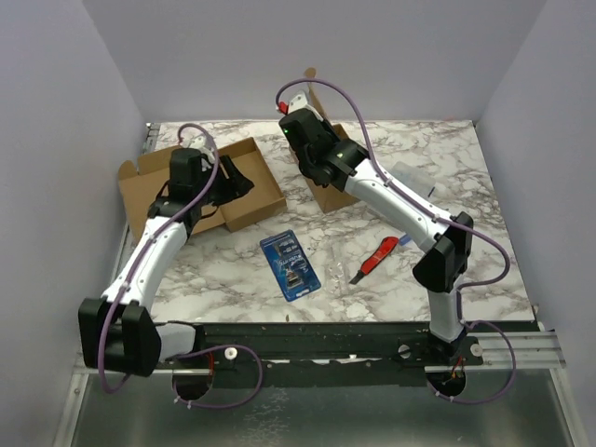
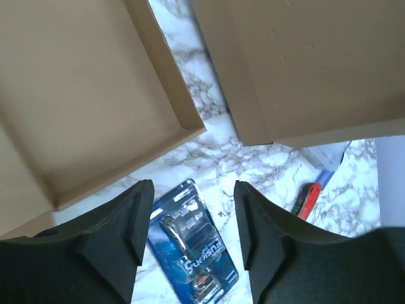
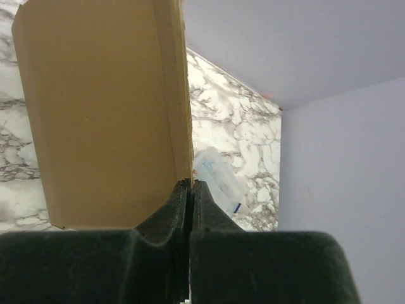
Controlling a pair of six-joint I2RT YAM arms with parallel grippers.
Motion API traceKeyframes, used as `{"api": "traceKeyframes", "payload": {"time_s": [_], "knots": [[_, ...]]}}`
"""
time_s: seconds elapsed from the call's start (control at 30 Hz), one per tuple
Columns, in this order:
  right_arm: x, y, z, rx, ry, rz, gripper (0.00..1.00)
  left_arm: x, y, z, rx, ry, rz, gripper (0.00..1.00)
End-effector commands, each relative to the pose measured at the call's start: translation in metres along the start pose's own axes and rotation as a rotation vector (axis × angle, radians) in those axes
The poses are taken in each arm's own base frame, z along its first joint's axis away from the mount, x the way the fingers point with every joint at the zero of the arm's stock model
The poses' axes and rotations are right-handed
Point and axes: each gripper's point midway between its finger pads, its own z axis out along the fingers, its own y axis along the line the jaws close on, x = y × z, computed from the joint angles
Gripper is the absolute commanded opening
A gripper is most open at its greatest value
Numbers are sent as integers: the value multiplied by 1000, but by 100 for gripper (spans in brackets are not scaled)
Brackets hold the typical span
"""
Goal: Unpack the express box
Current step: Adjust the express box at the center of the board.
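The express box lies open in two brown cardboard parts. Its shallow tray (image 1: 253,191) (image 2: 82,95) sits at the left and shows nothing inside. The other part (image 1: 328,194) (image 3: 101,120) (image 2: 304,63) stands tilted at the back centre, and my right gripper (image 1: 300,119) (image 3: 191,183) is shut on its edge. My left gripper (image 1: 240,177) (image 2: 193,190) hangs open above the tray's right rim, holding nothing. A blue razor pack (image 1: 290,264) (image 2: 190,247) lies on the marble table, seen between the left fingers.
A red utility knife (image 1: 375,260) (image 2: 309,199) lies right of the razor pack. A clear plastic bag (image 1: 410,177) (image 3: 218,174) lies by the right arm. Grey walls close in the left, back and right of the table (image 1: 223,270).
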Motion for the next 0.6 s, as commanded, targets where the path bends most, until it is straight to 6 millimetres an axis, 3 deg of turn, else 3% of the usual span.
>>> {"api": "traceKeyframes", "payload": {"time_s": [0.0,0.1,0.2,0.37,0.57], "knots": [[1,21,4,-71,19,-13,0,38,-44,44,122,137,30,58],[-4,22,2,-99,-3,19,0,48,-61,82,153,163,-48,46],[-8,25,-1,-132,-21,52,0,56,-57,126,99,171,-103,35],[-12,29,-5,-172,-42,117,0,68,-52,186,47,198,-186,30],[-13,31,-12,-205,-44,251,0,87,-54,238,36,223,-207,27]]}}
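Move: The express box stands about 15 cm ahead of the left hand, 19 cm to its right and 19 cm lower, its lid held up by the right hand. From the right hand the box's middle is some 7 cm ahead, level sideways, 28 cm below. The open cardboard tray lies about 8 cm ahead and 7 cm left of the left hand, the blue blister pack about 9 cm back and 9 cm right. The left hand swings some 15 cm right, down and forward to the express box's left side, fingers narrowing. ##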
